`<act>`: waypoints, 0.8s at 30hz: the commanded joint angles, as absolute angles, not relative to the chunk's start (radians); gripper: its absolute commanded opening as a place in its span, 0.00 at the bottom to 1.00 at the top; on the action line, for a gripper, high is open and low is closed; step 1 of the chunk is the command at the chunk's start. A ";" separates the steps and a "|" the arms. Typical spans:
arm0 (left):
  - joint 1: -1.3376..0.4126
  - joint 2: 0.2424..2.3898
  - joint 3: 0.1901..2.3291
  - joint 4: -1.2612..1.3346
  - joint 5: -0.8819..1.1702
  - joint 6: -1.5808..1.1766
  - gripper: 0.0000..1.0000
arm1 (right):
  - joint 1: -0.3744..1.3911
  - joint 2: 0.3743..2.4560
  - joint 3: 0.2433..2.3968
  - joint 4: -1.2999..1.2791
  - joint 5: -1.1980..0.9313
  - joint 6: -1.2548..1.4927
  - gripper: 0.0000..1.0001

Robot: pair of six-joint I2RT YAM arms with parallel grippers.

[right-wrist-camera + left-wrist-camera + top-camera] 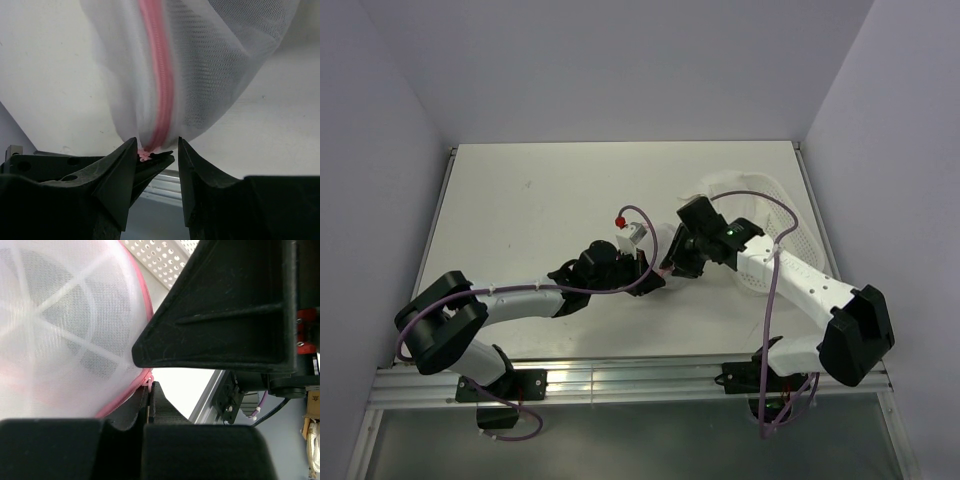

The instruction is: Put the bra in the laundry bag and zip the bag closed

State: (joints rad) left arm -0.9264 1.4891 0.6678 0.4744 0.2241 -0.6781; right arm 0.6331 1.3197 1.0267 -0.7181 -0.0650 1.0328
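Observation:
The laundry bag (60, 330) is white mesh with a pink zipper trim (159, 75) and hangs between my two grippers. My left gripper (149, 386) is shut on the pink trim at the bag's edge. My right gripper (157, 142) is open, its jaws standing either side of the bag's lower end (210, 65) and of the left gripper's fingertips (162, 159). Grey patches show through the mesh, and I cannot tell if they are the bra. From above, both grippers (655, 278) (672, 265) meet at mid-table and hide most of the bag.
A white perforated plastic basket (770, 215) lies on the table right behind the right arm, and its holed rim (160, 255) shows beyond the bag. A small red-tipped piece (619, 220) sits just behind the left gripper. The table's metal front rail (620, 380) runs by the arm bases.

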 commanded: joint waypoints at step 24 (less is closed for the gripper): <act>-0.934 1.454 0.652 0.526 0.245 -0.693 0.00 | 0.641 1.361 1.092 -0.689 -0.002 1.066 0.00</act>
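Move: The laundry bag's pink zip band lies almost between the right gripper's half-open fingers, about 1 cm ahead, 1 cm to the left and 1 cm below its hand point. The mesh body of the bag spreads from there, its middle roughly 4 cm ahead and 5 cm below, while the white basket stands some 24 cm to the right, 8 cm farther out and 8 cm lower. From the left gripper, already pinching the zip's end, that stretch of band is about 2 cm ahead and 2 cm to the right, level with it. Keep the left gripper shut on the zip's end, nearly still, as a hold. Ease the right gripper up a little, then sink it about 1 cm over the pink zip band, nudging slightly forward at the last, and close its half-open fingers to pinch the band right beside the left fingertips. ##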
